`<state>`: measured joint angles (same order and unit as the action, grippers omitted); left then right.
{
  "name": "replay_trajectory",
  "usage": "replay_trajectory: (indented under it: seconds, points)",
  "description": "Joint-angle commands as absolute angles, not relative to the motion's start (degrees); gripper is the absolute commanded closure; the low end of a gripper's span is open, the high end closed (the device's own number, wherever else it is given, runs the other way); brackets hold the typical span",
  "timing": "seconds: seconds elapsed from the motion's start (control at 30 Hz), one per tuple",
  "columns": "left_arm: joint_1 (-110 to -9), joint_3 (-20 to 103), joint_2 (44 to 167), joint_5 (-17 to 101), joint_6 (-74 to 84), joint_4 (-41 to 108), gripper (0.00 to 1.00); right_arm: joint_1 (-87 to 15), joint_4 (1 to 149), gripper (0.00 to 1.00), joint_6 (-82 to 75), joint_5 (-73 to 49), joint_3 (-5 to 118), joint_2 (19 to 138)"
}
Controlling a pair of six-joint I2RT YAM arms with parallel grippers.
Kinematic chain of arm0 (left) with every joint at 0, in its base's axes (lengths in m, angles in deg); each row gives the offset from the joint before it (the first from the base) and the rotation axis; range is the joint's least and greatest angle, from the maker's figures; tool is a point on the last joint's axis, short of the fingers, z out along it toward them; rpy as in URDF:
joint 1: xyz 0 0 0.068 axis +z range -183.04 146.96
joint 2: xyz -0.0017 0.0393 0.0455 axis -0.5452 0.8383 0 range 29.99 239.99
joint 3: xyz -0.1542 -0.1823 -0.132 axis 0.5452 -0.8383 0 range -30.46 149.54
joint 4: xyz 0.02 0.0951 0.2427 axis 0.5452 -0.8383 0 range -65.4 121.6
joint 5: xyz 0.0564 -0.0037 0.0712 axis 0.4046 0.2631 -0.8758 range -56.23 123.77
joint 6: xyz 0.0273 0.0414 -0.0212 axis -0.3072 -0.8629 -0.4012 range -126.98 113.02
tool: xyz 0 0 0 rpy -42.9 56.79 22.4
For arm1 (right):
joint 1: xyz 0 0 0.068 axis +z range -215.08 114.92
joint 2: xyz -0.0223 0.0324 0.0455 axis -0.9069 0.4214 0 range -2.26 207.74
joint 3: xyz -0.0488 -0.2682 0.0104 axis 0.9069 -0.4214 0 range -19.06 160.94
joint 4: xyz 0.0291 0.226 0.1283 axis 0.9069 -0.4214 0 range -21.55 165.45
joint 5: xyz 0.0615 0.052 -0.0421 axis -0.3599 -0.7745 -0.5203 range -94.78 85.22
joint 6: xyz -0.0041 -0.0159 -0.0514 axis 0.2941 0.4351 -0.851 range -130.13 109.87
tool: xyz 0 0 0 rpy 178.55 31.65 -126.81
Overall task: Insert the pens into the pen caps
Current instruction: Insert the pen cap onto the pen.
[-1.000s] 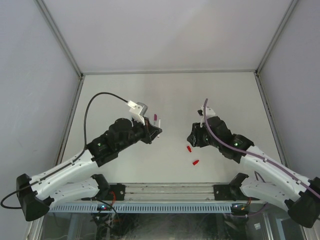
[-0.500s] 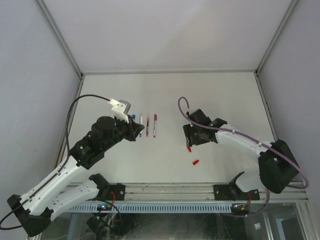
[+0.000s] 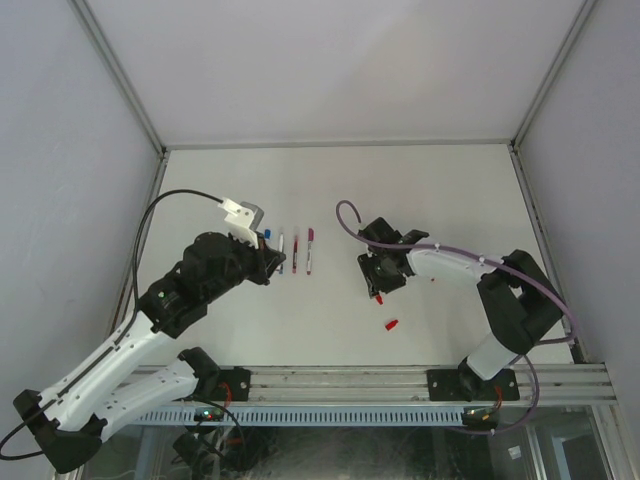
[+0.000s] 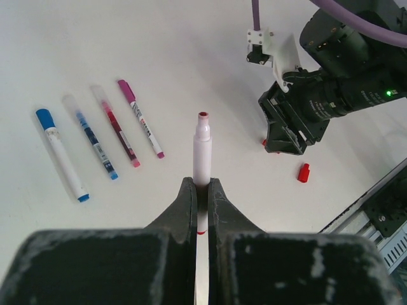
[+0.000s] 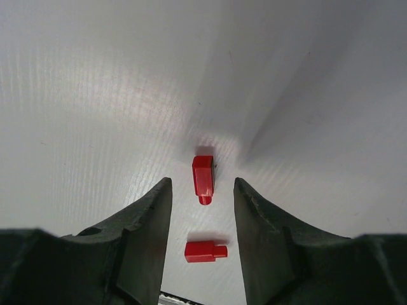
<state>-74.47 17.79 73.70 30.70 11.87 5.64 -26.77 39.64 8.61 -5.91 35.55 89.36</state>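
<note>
My left gripper (image 4: 202, 185) is shut on a white pen (image 4: 202, 145) whose uncapped red tip points away from the wrist. In the top view this gripper (image 3: 268, 262) hovers just left of several pens (image 3: 295, 252) lying side by side; the wrist view shows these pens (image 4: 95, 145) with blue, red and magenta ends. My right gripper (image 5: 202, 183) is open and points down at the table, its fingers either side of a red pen cap (image 5: 203, 176) without touching it. A second red cap (image 5: 205, 250) lies nearer the front edge. From above, the right gripper (image 3: 378, 283) covers part of the first cap (image 3: 378, 297).
The second red cap (image 3: 392, 324) lies on the white table (image 3: 450, 200) in front of the right gripper. Grey walls enclose the table on three sides. A metal rail (image 3: 340, 380) with both arm bases runs along the near edge.
The left gripper drew back to the left with its pen, uncovering the row of pens. The right gripper shifted left and down over the red cap, its jaws widening then narrowing.
</note>
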Motion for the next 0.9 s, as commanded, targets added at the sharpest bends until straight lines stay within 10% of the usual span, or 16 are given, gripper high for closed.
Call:
replay_trajectory:
  seconds: [0.0,0.87]
  points:
    - [-74.0,20.2,73.32,31.26,11.12,7.25,1.0,-26.45,40.18,0.58,6.74,-6.24,38.47,90.7]
    - [-74.07,19.84,73.52,30.79,11.77,7.99,1.0,-24.56,36.58,0.78,6.79,-1.58,40.36,96.76]
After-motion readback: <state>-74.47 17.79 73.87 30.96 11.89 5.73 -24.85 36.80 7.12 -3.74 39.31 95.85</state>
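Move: The red cap to be picked up lies practically straight below the right hand's open fingers, about 2 cm down. A second red cap lies roughly 7 cm back and 3 cm to the right of it, at the same level. The nearest pen, the one with the magenta cap, lies some 16 cm ahead and 20 cm left of that hand. From the left hand, the nearer red cap is about 28 cm to the right, level in reach, and some 24 cm below. The nearer red cap is taken between the right hand's fingertips: the hand sinks about 1.5 cm onto it, then stays low, its tilt changing by only some 5 degrees. All the while the fingers narrow to a bit over half their starting gap, ending close against the cap's long sides; a firm grip can't be seen yet. ##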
